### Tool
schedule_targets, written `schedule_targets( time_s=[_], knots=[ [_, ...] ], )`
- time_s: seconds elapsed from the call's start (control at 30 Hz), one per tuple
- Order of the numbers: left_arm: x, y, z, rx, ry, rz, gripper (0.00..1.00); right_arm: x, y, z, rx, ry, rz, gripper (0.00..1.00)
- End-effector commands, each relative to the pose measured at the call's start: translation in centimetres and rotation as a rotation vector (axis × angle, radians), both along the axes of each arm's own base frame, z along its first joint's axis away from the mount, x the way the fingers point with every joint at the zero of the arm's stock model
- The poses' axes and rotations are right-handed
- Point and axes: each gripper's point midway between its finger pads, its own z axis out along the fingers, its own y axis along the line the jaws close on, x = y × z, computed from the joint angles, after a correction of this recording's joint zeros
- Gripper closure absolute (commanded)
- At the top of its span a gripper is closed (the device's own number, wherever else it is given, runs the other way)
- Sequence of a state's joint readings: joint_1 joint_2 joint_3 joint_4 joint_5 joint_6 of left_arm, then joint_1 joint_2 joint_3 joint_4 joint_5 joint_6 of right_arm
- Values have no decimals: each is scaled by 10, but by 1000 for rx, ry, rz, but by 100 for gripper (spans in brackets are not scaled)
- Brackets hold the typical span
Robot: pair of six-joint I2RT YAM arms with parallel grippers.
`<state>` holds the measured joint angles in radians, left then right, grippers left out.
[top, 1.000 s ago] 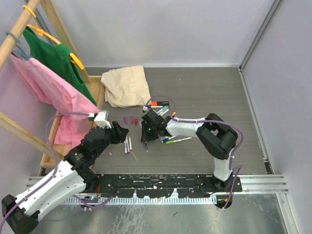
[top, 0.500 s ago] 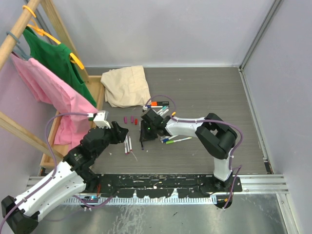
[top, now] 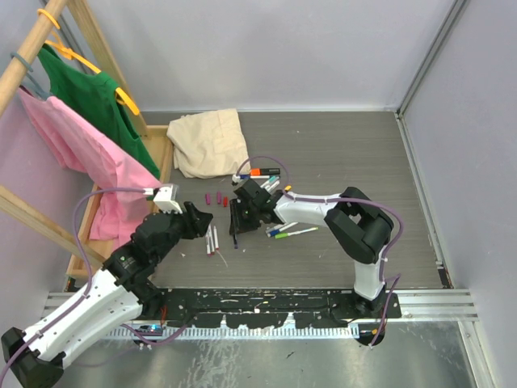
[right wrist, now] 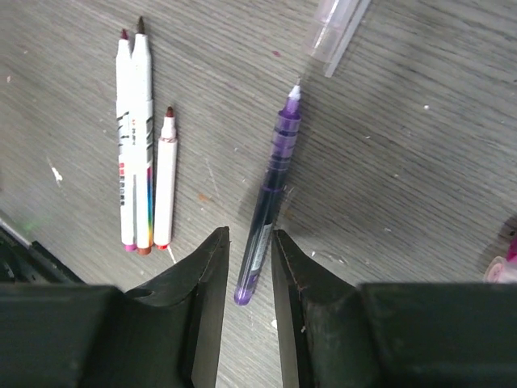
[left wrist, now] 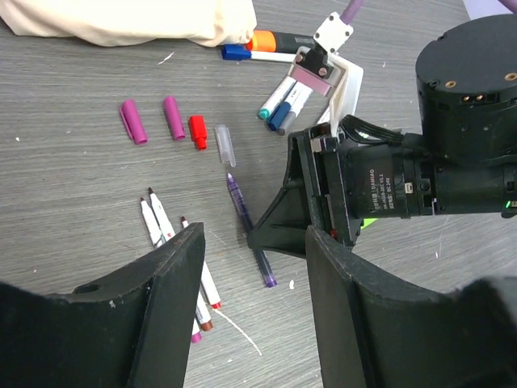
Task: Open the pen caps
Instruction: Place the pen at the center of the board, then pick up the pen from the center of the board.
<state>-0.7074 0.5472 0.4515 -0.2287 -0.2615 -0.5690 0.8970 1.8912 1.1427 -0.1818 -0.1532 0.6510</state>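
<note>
A purple pen (right wrist: 271, 202) lies uncapped on the grey table, its clear cap (right wrist: 338, 28) lying loose just beyond its tip. My right gripper (right wrist: 249, 242) stands open over the pen's rear end, one finger on each side, with a small gap to the barrel. Three uncapped white pens (right wrist: 137, 145) lie side by side to the left. Two purple pen caps (left wrist: 133, 121) and a red one (left wrist: 197, 132) lie loose farther back. My left gripper (left wrist: 254, 250) hovers open and empty near the white pens (top: 212, 240), facing the right gripper (top: 235, 229).
More capped pens (top: 269, 181) and a black marker with an orange cap (top: 260, 171) lie behind the right gripper; green and blue pens (top: 287, 232) lie under its arm. A beige cloth (top: 212, 141) sits at the back, and a wooden clothes rack (top: 81, 121) stands at the left.
My right gripper's jaws have widened off the purple pen, which now lies on the table, and the gripper has shifted slightly left. The left arm has barely moved.
</note>
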Motion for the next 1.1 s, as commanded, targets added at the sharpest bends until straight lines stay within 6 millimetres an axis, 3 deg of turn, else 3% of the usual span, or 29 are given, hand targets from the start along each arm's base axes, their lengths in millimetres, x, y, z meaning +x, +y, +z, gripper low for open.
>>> schedule_targets(
  time_s=[0.0, 0.23, 0.43, 0.47, 0.53, 0.6, 0.77, 0.9, 1.07],
  knots=[
    [0, -5, 12, -51, -35, -14, 46, 16, 13, 66, 136, -126, 72, 66],
    [-1, -14, 13, -102, -62, -51, 35, 34, -15, 115, 199, -345, 252, 66],
    [-1, -34, 14, -176, -92, -128, 15, 22, -60, 164, 295, -587, 614, 66],
    [-1, -37, 15, -189, -99, -141, 11, 19, -69, 170, 288, -624, 666, 63],
    [-1, -43, 16, -211, -110, -165, 6, 10, -82, 164, 234, -672, 795, 49],
    [-1, -47, 17, -227, -119, -179, 4, 5, -100, 147, 132, -658, 897, 45],
    [-2, -52, 13, -227, -107, -202, 4, 13, -136, 119, -42, -647, 1043, 42],
    [-4, -48, 11, -222, -109, -191, 4, 6, -162, 83, -143, -631, 1188, 41],
    [-5, -41, 12, -226, -126, -170, 2, 13, -186, 52, -280, -631, 1239, 40]
  ],
)
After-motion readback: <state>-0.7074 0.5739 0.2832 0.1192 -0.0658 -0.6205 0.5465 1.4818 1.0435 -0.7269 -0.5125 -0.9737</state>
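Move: The green-capped pen lies about 17 cm to the right hand's right, level with it front to back and 2 cm below. Next to it on its near side, the blue-capped pen is some 14 cm to the hand's right and 1 cm ahead. The uncapped purple pen lies directly under the fingertips. From the left hand, the green-capped pen is roughly 25 cm to the right, 1 cm ahead and 16 cm below. Up about 16 cm off the purple pen, a little forward too, the right hand then arcs right and sinks again towards the green-capped pen, some 16 cm over in all; the fingers still slant down while the wrist rolls about 65 degrees counter-clockwise and the gap widens. The left hand shifts about 4 cm right, dipping slightly, turns a little clockwise and opens nearly fully. ##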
